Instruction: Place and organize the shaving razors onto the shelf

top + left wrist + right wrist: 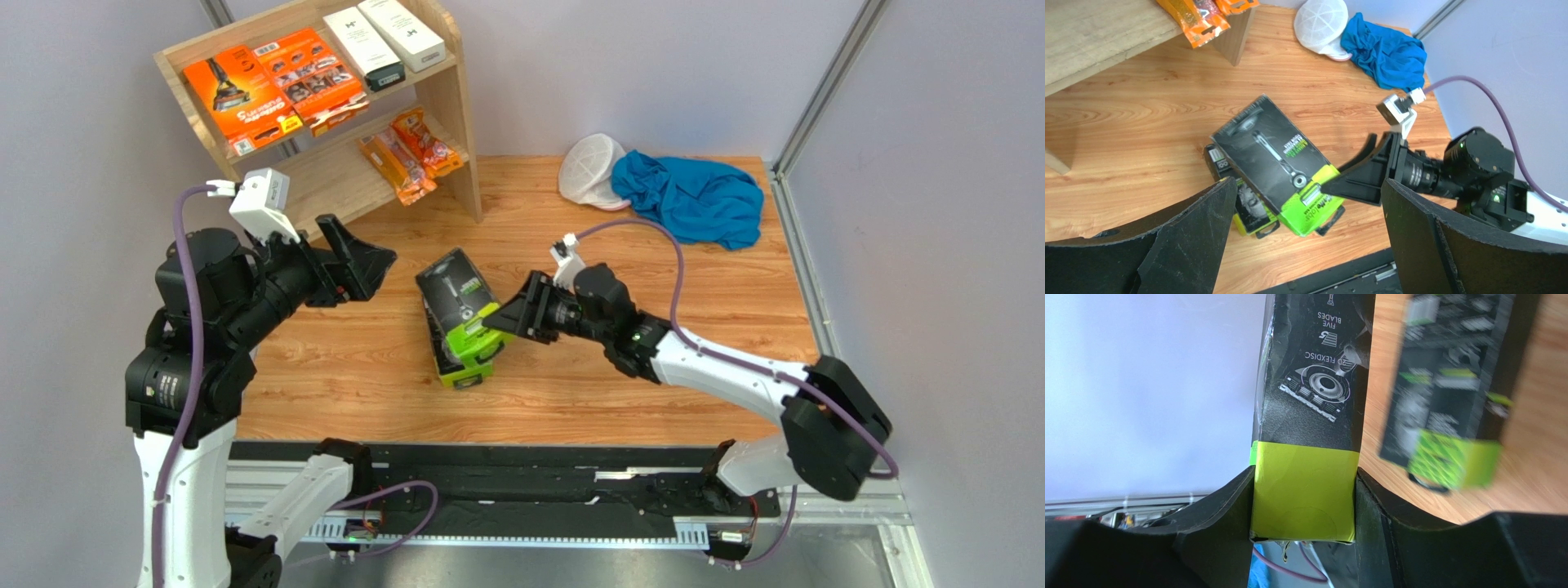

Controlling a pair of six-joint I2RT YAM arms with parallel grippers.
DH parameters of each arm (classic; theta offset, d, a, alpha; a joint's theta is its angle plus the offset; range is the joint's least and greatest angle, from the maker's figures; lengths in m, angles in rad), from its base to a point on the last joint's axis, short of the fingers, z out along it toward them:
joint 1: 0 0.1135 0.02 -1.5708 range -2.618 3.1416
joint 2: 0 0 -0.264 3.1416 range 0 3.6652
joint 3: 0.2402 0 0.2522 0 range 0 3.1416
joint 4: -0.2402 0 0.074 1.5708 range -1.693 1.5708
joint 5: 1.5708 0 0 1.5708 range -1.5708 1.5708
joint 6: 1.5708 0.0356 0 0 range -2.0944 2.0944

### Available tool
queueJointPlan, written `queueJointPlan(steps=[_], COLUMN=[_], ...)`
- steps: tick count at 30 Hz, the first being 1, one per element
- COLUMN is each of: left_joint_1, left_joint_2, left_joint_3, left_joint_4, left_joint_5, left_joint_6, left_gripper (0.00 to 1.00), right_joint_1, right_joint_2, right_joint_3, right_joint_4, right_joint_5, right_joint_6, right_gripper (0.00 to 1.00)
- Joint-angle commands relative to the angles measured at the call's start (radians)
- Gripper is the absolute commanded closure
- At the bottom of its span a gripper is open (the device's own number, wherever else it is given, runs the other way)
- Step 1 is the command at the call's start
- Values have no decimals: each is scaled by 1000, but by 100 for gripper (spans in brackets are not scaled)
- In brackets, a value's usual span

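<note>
My right gripper [505, 321] is shut on the lime end of a black-and-lime razor pack [456, 298], held tilted above the table; its fingers [1223, 520] press both sides of the lime end [1303, 490]. A second black-and-lime pack [456, 365] lies on the wood below it, also visible as the lower pack [1247, 211] in the left wrist view. My left gripper [356, 260] stands open and empty, left of the packs and in front of the shelf [456, 98]. Two flat orange packs [276, 80] and two white boxes [383, 37] lie on the top tier, two small orange packets [411, 153] on the lower.
A blue cloth [687, 194] and a white mesh cap [591, 169] lie at the back right by the wall. The right arm's purple cable arcs over the table. A black rail runs along the near edge.
</note>
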Motion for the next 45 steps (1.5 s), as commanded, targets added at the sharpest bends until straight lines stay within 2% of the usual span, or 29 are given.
queueJointPlan(steps=[1,8,16,21,28,36,45], left_joint_1=[5,6,6,6,6,6,6], left_joint_2=[23,6,-41,-44,-53,-72,-78], left_joint_3=[59,69,75,112,135,126,111], left_joint_4=[-50,-71,-56,-71,-85,-76,-74], left_joint_5=[-32,-63,-103,-117,-115,-103,-95], left_joint_6=[43,58,32,41,50,47,47], left_gripper=[4,3,2,2,1,1,1], right_joint_1=[12,18,27,30,30,30,45], right_joint_2=[105,361,631,750,898,1035,1087], right_joint_3=[229,491,834,1021,1324,1503,1564], right_joint_4=[240,366,412,343,142,42,1], right_joint_5=[-117,-180,-208,-190,-167,-127,-88], right_joint_6=[8,106,212,211,197,232,258], right_gripper=[100,100,100,100,100,100,92])
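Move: The right hand already holds the razor box by its green end; its free spot on the lower shelf is about 20 cm ahead, 30 cm left and a couple of centimetres up. From this hand the orange packs on that shelf are some 26 cm ahead, 14 cm left, about level; the other razor box is 1 cm ahead, 7 cm left, 17 cm below. From the left hand the spot is about 21 cm ahead, 15 cm left, 19 cm down. Keeping its pinch on the green end, the right hand swings the razor box about 23 cm left and 15 cm forward towards the bare stretch of lower shelf left of the orange packs, first climbing some 10 cm and near the end sinking about 5 while still advancing. On the way the wrist tips the fingers up roughly 20 degrees, from drooping to about level, and the empty, open left hand eases a few centimetres back, up and left, out of the way. ##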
